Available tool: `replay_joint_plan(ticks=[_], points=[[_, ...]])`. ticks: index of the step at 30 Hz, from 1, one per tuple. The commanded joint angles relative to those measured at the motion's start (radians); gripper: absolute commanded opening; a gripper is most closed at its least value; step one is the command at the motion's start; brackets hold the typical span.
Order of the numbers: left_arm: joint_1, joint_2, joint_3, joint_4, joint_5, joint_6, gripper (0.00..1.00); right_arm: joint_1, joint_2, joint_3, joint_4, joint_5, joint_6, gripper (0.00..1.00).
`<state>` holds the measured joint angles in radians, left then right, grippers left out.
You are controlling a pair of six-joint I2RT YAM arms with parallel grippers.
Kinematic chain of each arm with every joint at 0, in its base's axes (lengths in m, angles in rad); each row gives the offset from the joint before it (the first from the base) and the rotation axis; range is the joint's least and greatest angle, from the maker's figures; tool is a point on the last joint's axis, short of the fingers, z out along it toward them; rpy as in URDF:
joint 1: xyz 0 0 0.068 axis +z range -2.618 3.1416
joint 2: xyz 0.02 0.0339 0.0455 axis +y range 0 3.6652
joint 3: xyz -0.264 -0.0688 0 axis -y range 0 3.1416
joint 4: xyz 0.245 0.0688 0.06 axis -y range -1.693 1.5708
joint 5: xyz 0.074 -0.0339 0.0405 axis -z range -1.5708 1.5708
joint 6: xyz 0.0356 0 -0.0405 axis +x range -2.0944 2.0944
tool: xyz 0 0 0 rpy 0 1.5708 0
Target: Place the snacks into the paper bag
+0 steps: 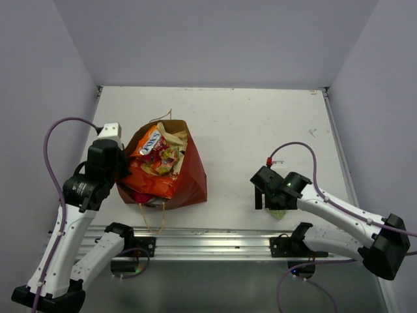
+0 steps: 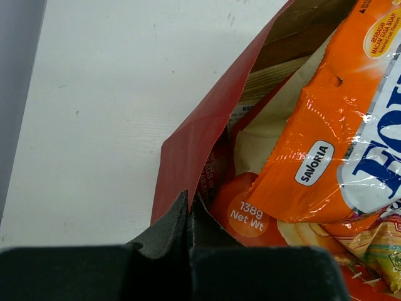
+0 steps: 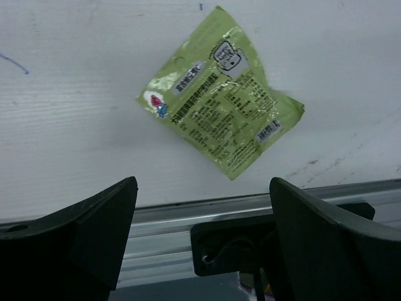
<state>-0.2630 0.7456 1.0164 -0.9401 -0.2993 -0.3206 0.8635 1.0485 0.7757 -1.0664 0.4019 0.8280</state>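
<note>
The dark red-brown paper bag lies on the table with its mouth open, holding several snacks. An orange packet sits on top, and the same orange packet fills the right part of the left wrist view. My left gripper is shut on the left rim of the paper bag, pinching the paper between its fingertips. A small flat green sachet lies on the table near the front rail; the sachet peeks out beneath my right arm. My right gripper hovers just short of it, open, with nothing between its fingers.
The aluminium rail runs along the table's near edge, with the right arm's base mount just below the sachet. Grey walls enclose the table at the back and both sides. A purple cable loops above the right arm.
</note>
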Motion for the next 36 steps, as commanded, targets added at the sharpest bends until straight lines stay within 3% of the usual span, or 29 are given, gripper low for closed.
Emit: replay_joint_plan(ticks=[1, 13, 25, 26, 28, 32, 36], points=[[-0.024, 0.0, 0.01, 0.103, 0.02, 0.011, 0.0, -0.061, -0.033, -0.044, 0.025, 0.015, 0.054, 0.9], [-0.039, 0.0, 0.024, 0.098, 0.002, 0.017, 0.0, -0.196, 0.148, -0.058, 0.131, -0.04, 0.011, 0.9], [-0.039, -0.015, 0.03, 0.098, -0.02, 0.025, 0.0, -0.273, 0.231, -0.093, 0.149, -0.038, -0.006, 0.9], [-0.039, -0.015, 0.03, 0.098, -0.02, 0.026, 0.0, -0.276, 0.232, -0.095, 0.151, -0.043, -0.012, 0.87], [-0.039, -0.018, 0.031, 0.098, -0.021, 0.026, 0.0, -0.276, 0.235, -0.095, 0.164, -0.07, -0.027, 0.65], [-0.039, -0.018, 0.031, 0.101, -0.023, 0.029, 0.0, -0.276, 0.266, -0.092, 0.209, -0.161, -0.058, 0.64], [-0.044, -0.018, 0.04, 0.101, -0.031, 0.034, 0.0, -0.276, 0.307, -0.095, 0.267, -0.23, -0.07, 0.71]])
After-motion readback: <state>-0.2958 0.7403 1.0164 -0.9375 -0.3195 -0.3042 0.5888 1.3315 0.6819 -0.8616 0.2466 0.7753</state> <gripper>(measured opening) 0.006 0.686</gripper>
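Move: The green snack lies flat on the table almost under the right hand, about 8 cm below, some 2 cm ahead and 3 cm to its right. The metal rail runs about 7 cm behind that hand, at table height, and the filled paper bag stands some 29 cm to its left and 9 cm farther out. From the left hand, still pinching the bag's rim, the snack is roughly 44 cm right, 6 cm back and 22 cm down. The right hand sinks about 7 cm to the green snack, easing right, fingers steepening and closing partway. ##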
